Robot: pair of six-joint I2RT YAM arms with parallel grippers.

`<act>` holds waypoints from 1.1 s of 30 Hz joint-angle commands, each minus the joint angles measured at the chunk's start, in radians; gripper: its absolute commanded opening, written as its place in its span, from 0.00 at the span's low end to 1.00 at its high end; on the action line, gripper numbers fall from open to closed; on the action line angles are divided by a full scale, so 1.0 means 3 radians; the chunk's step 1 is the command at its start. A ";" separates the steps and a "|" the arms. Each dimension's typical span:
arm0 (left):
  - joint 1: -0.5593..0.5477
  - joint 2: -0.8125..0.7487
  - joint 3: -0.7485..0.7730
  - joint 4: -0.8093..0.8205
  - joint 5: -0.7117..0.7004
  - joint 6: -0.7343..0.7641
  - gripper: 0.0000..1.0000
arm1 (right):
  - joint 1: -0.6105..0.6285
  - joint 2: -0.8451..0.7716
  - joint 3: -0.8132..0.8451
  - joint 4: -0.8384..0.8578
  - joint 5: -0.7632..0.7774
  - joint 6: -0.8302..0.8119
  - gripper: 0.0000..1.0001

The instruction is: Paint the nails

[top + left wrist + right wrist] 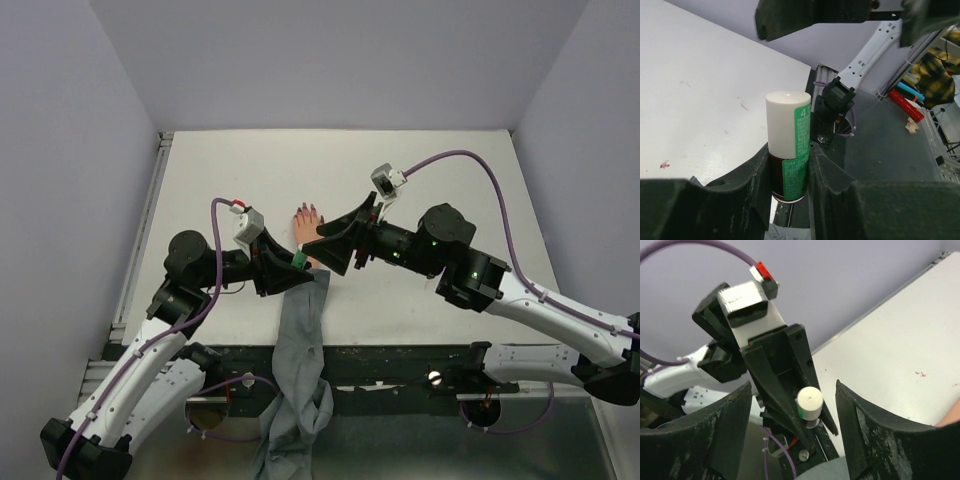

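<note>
A small polish bottle with a white cap, dark body and green label stands upright between the fingers of my left gripper, which is shut on its body. From the top, the left gripper is just left of the peach mannequin hand, whose dark red nails point away from me. Its grey sleeve trails off the front edge. My right gripper faces the bottle from the right. Its jaws are open, above the white cap without touching it.
Small dark red paint marks dot the white table. A metal rail runs along the table's left edge. A black strip lines the front. Lilac walls close in the back and both sides.
</note>
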 commanded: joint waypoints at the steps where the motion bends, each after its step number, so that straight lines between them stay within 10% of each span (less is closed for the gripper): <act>1: 0.0001 0.0010 -0.0015 0.0330 0.0453 -0.0101 0.00 | 0.0013 0.0112 0.0157 -0.0509 -0.0294 -0.0241 0.69; 19: -0.0024 0.0030 -0.0010 0.0355 0.0509 -0.0111 0.00 | 0.0013 0.0276 0.0121 -0.0331 -0.0674 -0.0179 0.42; 27: -0.0034 0.0020 -0.0005 0.0304 0.0448 -0.0065 0.00 | 0.0013 0.0260 0.0095 -0.0330 -0.0663 -0.0159 0.03; 33: -0.0034 -0.0011 0.0006 0.0207 0.0356 0.0017 0.00 | 0.0013 0.0219 0.0044 -0.0289 -0.0597 -0.0154 0.01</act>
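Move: The white cap of the nail polish bottle, which the left hand still grips, lies roughly 4 cm to the left of the right hand's finger gap and 6 cm below, about level fore and aft. From the left hand it stands some 3 cm above and 1 cm to the right, straight over the grip. The rubber hand lies on the table about 20 cm ahead, 4 cm left and 35 cm below the right hand; the sleeve's cuff is 9 cm ahead, 4 cm left, just as low. The right hand sinks about 5 cm and draws some 2 cm back and 2 cm left onto the cap, its fingers tipping slightly downward and turning about 10 degrees counter-clockwise, then stays there while the fingers keep closing from wide to about half open, one on each side of the cap. Meanwhile the left hand keeps its hold on the upright-held bottle and brings it about 2 cm back and barely up to meet them, turning slightly clockwise before it too stays in place. ##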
